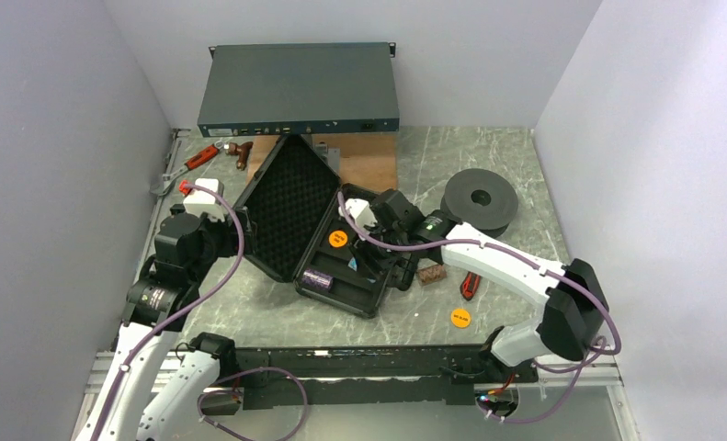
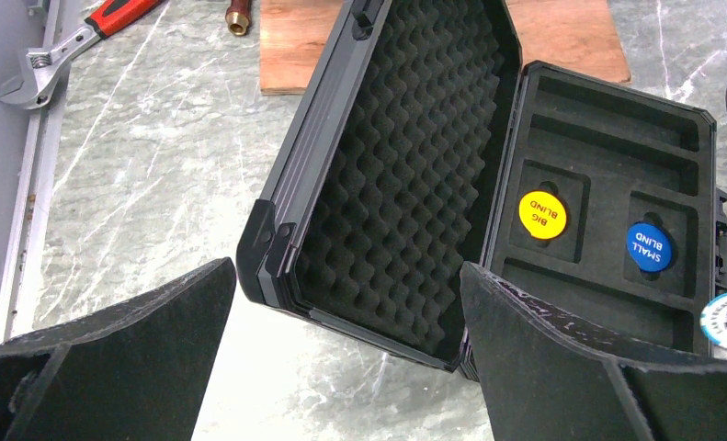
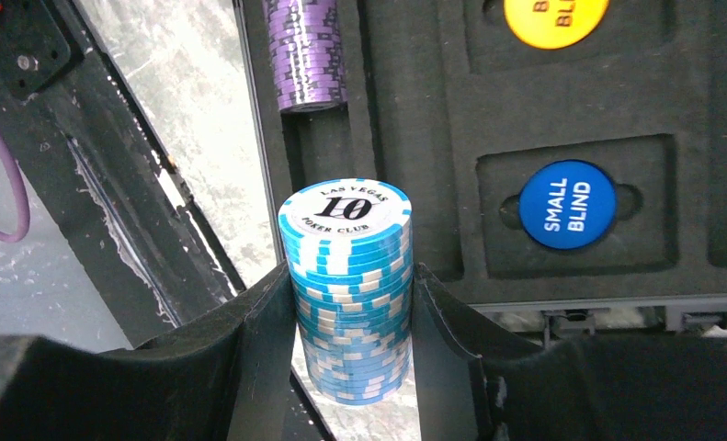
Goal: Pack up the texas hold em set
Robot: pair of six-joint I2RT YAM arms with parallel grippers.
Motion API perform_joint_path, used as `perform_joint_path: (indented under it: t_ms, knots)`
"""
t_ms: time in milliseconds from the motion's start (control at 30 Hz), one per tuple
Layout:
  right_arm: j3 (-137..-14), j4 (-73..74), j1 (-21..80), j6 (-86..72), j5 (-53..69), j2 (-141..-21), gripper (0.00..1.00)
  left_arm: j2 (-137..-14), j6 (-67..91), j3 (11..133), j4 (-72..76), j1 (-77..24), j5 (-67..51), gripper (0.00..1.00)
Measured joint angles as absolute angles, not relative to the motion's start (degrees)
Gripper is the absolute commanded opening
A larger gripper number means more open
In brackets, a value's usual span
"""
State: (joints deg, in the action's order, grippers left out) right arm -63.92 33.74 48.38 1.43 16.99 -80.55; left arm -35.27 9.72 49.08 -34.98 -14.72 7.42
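Note:
The black hard case (image 1: 364, 299) lies open at mid-table, its foam lid (image 2: 405, 165) propped up to the left. In its base sit a yellow disc (image 2: 542, 214), a blue disc (image 2: 649, 246) and a purple chip roll (image 3: 304, 50). My right gripper (image 3: 350, 276) is shut on a teal chip roll (image 3: 346, 230), held at the case's near edge beside the purple roll's slot. A brown roll (image 1: 430, 273) and an orange disc (image 1: 460, 319) lie on the table right of the case. My left gripper (image 2: 348, 276) hangs open just left of the lid's corner, holding nothing.
A big grey rack unit (image 1: 300, 89) stands at the back, with a wooden board (image 1: 369, 156) in front of it. A black spool (image 1: 478, 199) sits back right. A red-handled wrench (image 1: 198, 158) lies back left, and a red-black tool (image 1: 470, 285) lies near the brown roll.

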Motion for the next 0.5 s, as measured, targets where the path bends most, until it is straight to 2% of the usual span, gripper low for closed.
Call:
perform_joint_path:
  t_ms: [500]
  knots:
    - [-67.5,32.6,54.8,1.3,14.9,-91.1,0.00,-35.0,9.7,49.1,-35.0,-15.3,8.3,0.99]
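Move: The blue "10" chip stack is already in the right fingers; its likely spot, the empty right half of the case's nearest slot, lies about 4 cm to the left of the hand, 2 cm back and 8 cm below. At that depth, the purple stack in the slot is 12 cm left and 2 ahead, the small blind 10 ahead and 1 right, the big blind 13 ahead and 8 left. From the left hand, that empty half is roughly 23 cm right, 7 back and 19 below. The blue chip stack, still pinched at its sides and slanting with its "10" face up and to the left, is carried by the right hand down and left about 5 cm, drifting slightly back, towards the empty end of the slot beside the purple stack. The wrist tips the fingers some 5 degrees steeper and turns slightly counter-clockwise, the grip unchanged. ##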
